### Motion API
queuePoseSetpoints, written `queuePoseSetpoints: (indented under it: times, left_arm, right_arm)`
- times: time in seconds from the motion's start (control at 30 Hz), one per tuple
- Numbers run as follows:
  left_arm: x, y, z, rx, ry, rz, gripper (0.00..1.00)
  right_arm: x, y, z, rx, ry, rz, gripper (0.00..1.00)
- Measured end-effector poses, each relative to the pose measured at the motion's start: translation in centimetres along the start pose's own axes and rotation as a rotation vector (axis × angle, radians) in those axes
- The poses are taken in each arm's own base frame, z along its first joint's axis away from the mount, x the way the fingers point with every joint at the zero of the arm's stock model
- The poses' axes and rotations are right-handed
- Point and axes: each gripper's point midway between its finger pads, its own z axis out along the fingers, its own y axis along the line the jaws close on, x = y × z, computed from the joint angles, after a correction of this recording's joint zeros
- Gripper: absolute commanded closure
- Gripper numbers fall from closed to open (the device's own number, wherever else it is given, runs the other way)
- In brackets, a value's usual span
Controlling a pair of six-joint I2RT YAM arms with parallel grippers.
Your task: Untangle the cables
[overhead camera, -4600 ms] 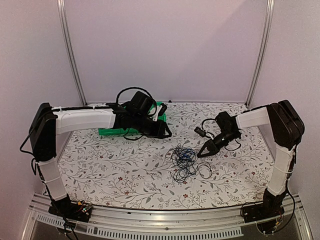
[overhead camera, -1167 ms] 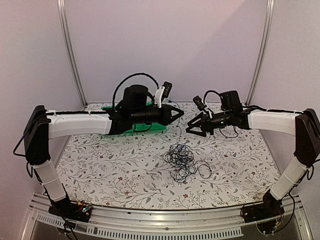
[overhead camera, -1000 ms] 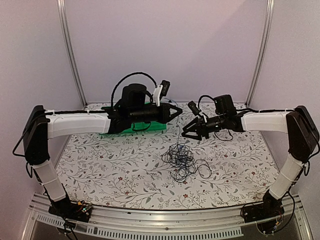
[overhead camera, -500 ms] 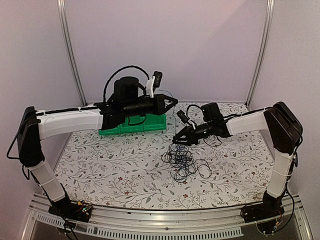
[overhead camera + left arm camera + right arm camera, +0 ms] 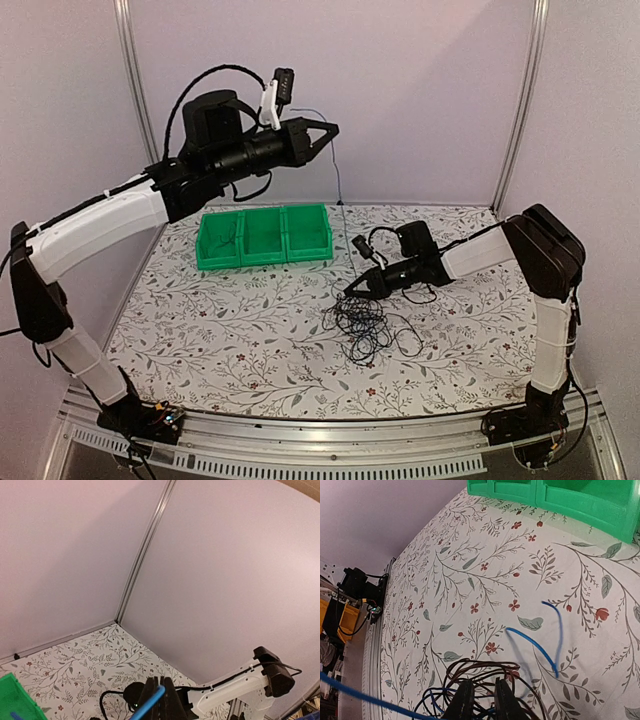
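Observation:
The cables (image 5: 365, 322) lie as a tangle of thin black and blue cords on the flowered table. My left gripper (image 5: 333, 128) is raised high above the table and shut on the blue cable (image 5: 340, 190), which hangs taut from it down to the tangle. In the left wrist view my gripper (image 5: 159, 700) pinches the blue cable (image 5: 145, 710). My right gripper (image 5: 350, 293) is low at the tangle's far edge. In the right wrist view my gripper (image 5: 482, 700) is part open among black strands of the tangle (image 5: 480, 672). A loose blue loop (image 5: 535, 645) lies just beyond.
A green three-compartment bin (image 5: 262, 237) stands at the back left of the table; it also shows in the right wrist view (image 5: 580, 500). Metal frame posts (image 5: 135, 100) and walls enclose the table. The right arm (image 5: 235, 690) shows below in the left wrist view.
My left gripper has risen well above the table, drawing the blue cable up taut. My right gripper has moved left at the tangle and is still part open.

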Motion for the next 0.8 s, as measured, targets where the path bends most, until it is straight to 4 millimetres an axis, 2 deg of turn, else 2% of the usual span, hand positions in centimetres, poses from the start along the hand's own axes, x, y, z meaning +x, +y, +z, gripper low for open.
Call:
queuePoseSetpoints:
  times: [0.17,0.3,0.43,0.6,0.8]
  left_arm:
    - [-7.0,-2.1,-2.6,-0.005,-0.139,0.079,1.0]
    - [-10.8,-2.8,-4.2,-0.033,-0.211,0.13,1.0]
    - [-13.4,-3.0,-5.3,-0.07,-0.253,0.173,1.0]
    - [-16.5,-3.3,-6.9,-0.102,-0.32,0.219,1.0]
    - [-19.0,-2.4,-8.4,-0.156,-0.376,0.24,1.0]
  right_arm:
    - [1.6,-1.0,0.0,0.048,0.021,0.034,0.79]
    - [2.0,-1.9,0.0,0.09,0.028,0.043,0.75]
    - [2.2,-2.4,0.0,0.117,0.032,0.047,0.71]
    - [2.4,-2.8,-0.1,0.142,0.036,0.049,0.55]
    - [2.7,-3.2,-0.1,0.167,0.047,0.041,0.51]
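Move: The left gripper already pinches the blue cable high in the air. From it the tangle lies some 40 cm below, about 5 cm back and 6 cm to the right. The green box stands some 20 cm ahead, 18 cm to its left and 38 cm below. From the low right gripper, the tangle is about 4 cm back, 3 cm to the right and 5 cm below. A loose blue end shows roughly 6 cm to that gripper's left and 3 cm ahead, near the table. Keep the blue cable pinched and raise the left gripper about 18 cm away from the tangle, carrying it some 10 cm left as well, while its fingertips tip up and swing counter-clockwise towards forward. Meanwhile sink the right gripper about 4 cm towards the tangle, easing slightly right, tip its fingers a little further down and spread them from nearly shut to about half open. ##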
